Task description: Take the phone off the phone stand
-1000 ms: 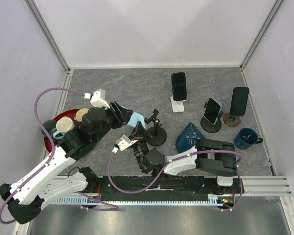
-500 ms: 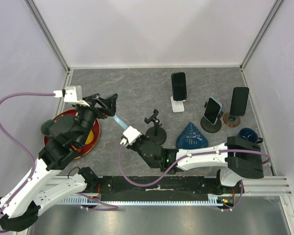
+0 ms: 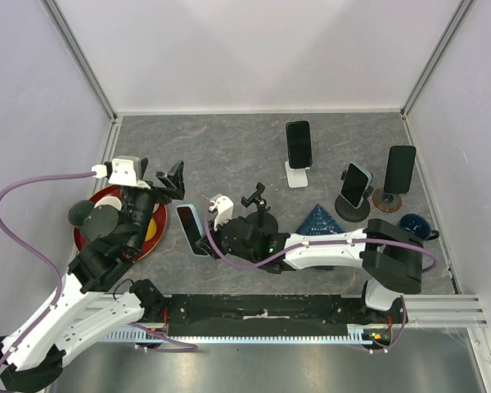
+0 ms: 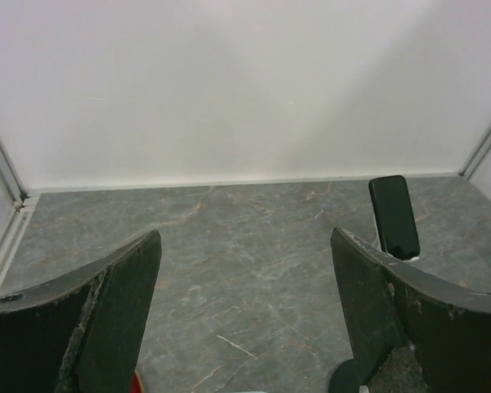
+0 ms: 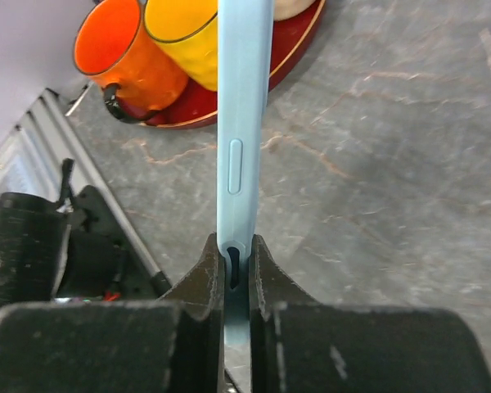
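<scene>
The phone (image 3: 189, 229), dark-screened in a light blue case, is off the black clamp stand (image 3: 261, 219) and lies out to that stand's left, low over the table. My right gripper (image 3: 207, 239) is shut on its near end. In the right wrist view the phone (image 5: 244, 115) runs edge-on away from the right gripper (image 5: 239, 255), whose jaws pinch both faces. My left gripper (image 3: 170, 177) stands open and empty further left and back. In the left wrist view the left gripper (image 4: 245, 246) has only bare table between its fingers (image 4: 123, 303).
A red plate (image 3: 158, 223) with an orange cup (image 5: 119, 49) and a yellow cup (image 5: 188, 37) sits left of the phone. Other phones stand on a white stand (image 3: 299, 144), a black round stand (image 3: 355, 186) and a wooden stand (image 3: 399, 169). A blue cone (image 3: 317, 219) and blue mug (image 3: 411, 223) sit right.
The left gripper opened, let go of the phone and drew back to the left. The right gripper carried the phone left and down, away from the stand.
</scene>
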Motion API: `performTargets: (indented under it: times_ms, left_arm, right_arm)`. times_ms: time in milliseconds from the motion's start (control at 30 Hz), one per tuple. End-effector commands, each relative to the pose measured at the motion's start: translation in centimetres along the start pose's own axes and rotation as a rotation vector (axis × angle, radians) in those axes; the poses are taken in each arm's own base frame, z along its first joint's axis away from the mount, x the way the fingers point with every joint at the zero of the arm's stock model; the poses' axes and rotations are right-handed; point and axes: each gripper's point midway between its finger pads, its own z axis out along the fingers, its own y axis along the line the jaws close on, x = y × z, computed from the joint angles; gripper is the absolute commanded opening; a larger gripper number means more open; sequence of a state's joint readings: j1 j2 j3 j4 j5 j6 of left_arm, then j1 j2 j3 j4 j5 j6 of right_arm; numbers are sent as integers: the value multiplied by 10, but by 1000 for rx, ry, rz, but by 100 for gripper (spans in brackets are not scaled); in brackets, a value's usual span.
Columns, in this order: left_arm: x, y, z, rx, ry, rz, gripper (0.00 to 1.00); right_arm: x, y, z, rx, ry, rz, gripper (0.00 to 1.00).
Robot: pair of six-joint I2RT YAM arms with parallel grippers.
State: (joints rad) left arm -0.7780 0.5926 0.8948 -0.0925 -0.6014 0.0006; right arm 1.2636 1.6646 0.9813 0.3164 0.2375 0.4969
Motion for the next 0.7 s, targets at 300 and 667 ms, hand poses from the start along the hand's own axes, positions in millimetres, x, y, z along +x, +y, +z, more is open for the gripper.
performTargets:
  times_ms: [300,667]
  left_arm:
    - [14,23,2,-53,-58,54,90]
    - [20,29,6,-47,-45,4,88]
  right_arm:
    - [-7,10,43,2,-50,415,0]
    - [26,-16,57,57,15,501,6]
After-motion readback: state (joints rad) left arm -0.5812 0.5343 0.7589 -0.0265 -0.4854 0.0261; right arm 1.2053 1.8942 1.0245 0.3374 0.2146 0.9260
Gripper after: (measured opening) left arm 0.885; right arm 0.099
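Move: The right hand already holds the phone; bare table to set it on lies about 4 cm ahead, 4 cm to the left and some 14 cm below. The emptied phone stand is roughly 7 cm ahead and 14 cm to the right, its middle about 9 cm lower. The red tray of mugs centres some 27 cm left, 8 cm ahead and 13 cm down. From the left hand, that bare spot is about 7 cm back, 5 cm right and 39 cm below. Still pinching the phone near its closer end, the right hand lowers it about 8 cm towards the bare table between tray and stand, easing slightly forward and left. The wrist tips the phone's far end down some 20 degrees and turns it clockwise, slowing near the end. The empty left hand, fingers open, drifts about 3 cm left and 3 cm down. ##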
